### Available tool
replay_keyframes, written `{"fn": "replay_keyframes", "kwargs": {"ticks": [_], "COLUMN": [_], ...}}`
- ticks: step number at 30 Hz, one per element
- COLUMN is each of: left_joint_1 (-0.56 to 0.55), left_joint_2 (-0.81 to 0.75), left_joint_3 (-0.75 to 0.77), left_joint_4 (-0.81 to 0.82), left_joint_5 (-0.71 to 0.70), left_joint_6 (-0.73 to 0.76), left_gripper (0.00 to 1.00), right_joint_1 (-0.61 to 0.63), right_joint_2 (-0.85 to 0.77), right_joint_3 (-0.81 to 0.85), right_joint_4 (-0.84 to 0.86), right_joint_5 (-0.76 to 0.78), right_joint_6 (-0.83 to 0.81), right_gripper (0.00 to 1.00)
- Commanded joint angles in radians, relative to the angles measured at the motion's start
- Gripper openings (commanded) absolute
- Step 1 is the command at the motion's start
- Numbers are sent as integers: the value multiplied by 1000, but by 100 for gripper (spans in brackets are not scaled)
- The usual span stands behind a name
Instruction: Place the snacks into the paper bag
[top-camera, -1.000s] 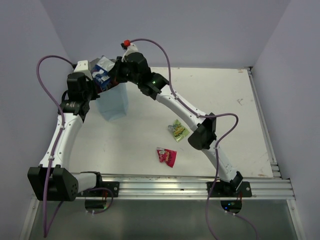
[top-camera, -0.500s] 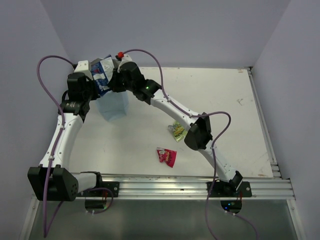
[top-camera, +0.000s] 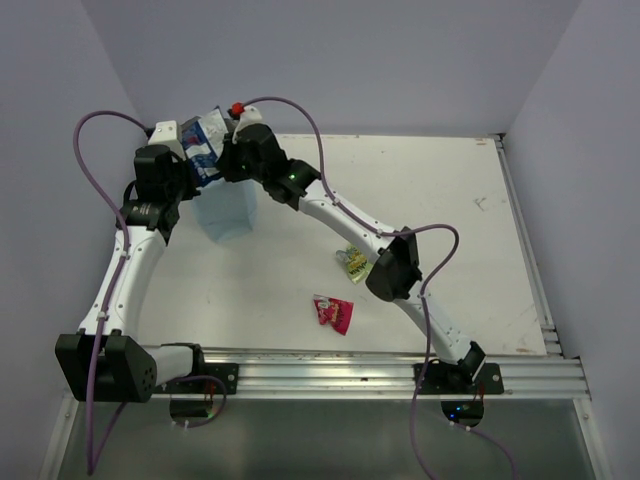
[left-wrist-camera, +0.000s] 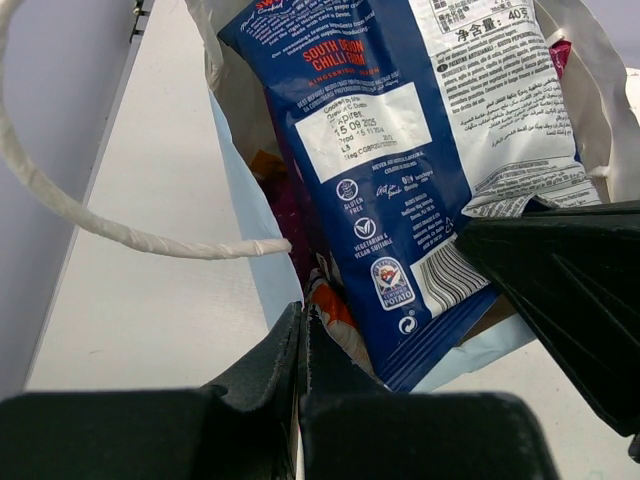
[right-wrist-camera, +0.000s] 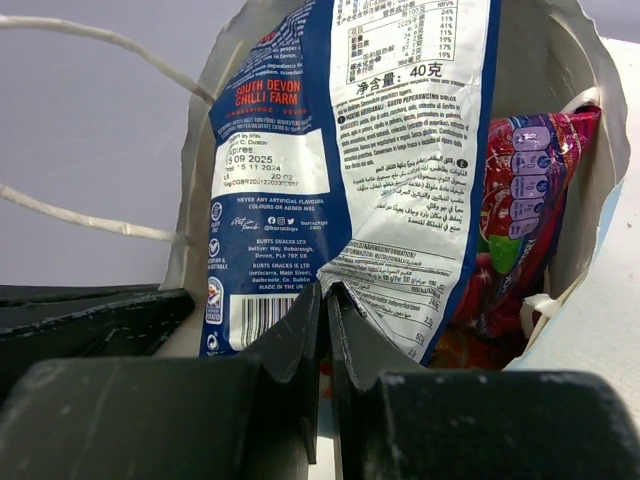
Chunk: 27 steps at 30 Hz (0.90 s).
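Note:
The pale blue paper bag stands at the table's far left. My left gripper is shut on its rim; in the left wrist view the closed fingertips pinch the bag wall. My right gripper is shut on the lower edge of the blue-and-white packet and holds it upright in the bag's mouth. The right wrist view shows the pinch on that packet. A magenta packet and an orange-and-white packet lie inside the bag. A green-yellow packet and a red packet lie on the table.
The bag's white cord handle loops out to the left. The back wall stands close behind the bag. A metal rail runs along the near edge, and another rail along the right edge.
My right arm has moved down a little, lowering the blue-and-white packet at the bag's mouth. The left gripper and the bag have stayed put.

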Motion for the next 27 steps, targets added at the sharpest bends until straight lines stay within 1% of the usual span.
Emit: {"fn": "replay_keyframes", "kwargs": {"ticks": [1, 6, 15, 16, 17, 19, 20, 23, 24, 25, 26, 27], "left_joint_1": [-4, -4, -4, -4, -4, -4, -4, -4, -4, -4, -4, -4], "left_joint_2": [-12, -12, -12, -14, -14, -17, -17, -21, -23, -24, -26, -27], "left_joint_3": [7, -4, -9, -10, -13, -13, -16, -16, -16, -18, -19, -19], "left_joint_4": [19, 28, 38, 38, 38, 41, 41, 42, 41, 39, 39, 41], "left_joint_5": [0, 6, 17, 17, 17, 14, 16, 13, 10, 7, 0, -1], "left_joint_6": [-8, -12, -12, -14, -12, -14, -15, -17, -17, -17, -17, -15], "left_gripper": [0, 0, 0, 0, 0, 0, 0, 0, 0, 0, 0, 0], "right_joint_1": [2, 2, 4, 5, 5, 4, 4, 5, 5, -1, -5, -15], "right_joint_2": [23, -2, -75, -91, -109, -175, -204, -322, -353, -417, -442, -470], "right_joint_3": [-4, -60, -14, -17, -24, -55, -66, -135, -193, -230, -268, -353], "right_joint_4": [-38, -95, -115, -110, -101, -81, -74, -61, -69, -74, -84, -103], "right_joint_5": [2, -27, -25, -39, -76, -91, -91, -67, -3, 31, 62, 88], "right_joint_6": [-64, -98, -148, -170, -179, -194, -197, -230, -237, -268, -288, -306], "right_gripper": [7, 6, 8, 34, 49, 53, 67, 94, 96, 99, 99, 99]}}
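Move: My right hand still pinches the blue crisp packet by its lower right part; the packet's middle lies about 5 cm to the left and 4 cm ahead. The paper bag's mouth is centred some 5 cm left, 3 cm ahead and 3 cm below. The red snack already inside sits around 8 cm ahead, level sideways, 5 cm down. From my left hand, closed on the rim, the mouth is roughly 7 cm ahead and 4 cm right. With my right hand I push the pinched blue packet down into the bag's mouth by about 2.5 cm and pause there. Then I spread the fingers wide, let go of the packet and back off, up some 9 cm, to the right and back towards my base. My left hand keeps its closed grip on the rim, drifting barely a centimetre right. ##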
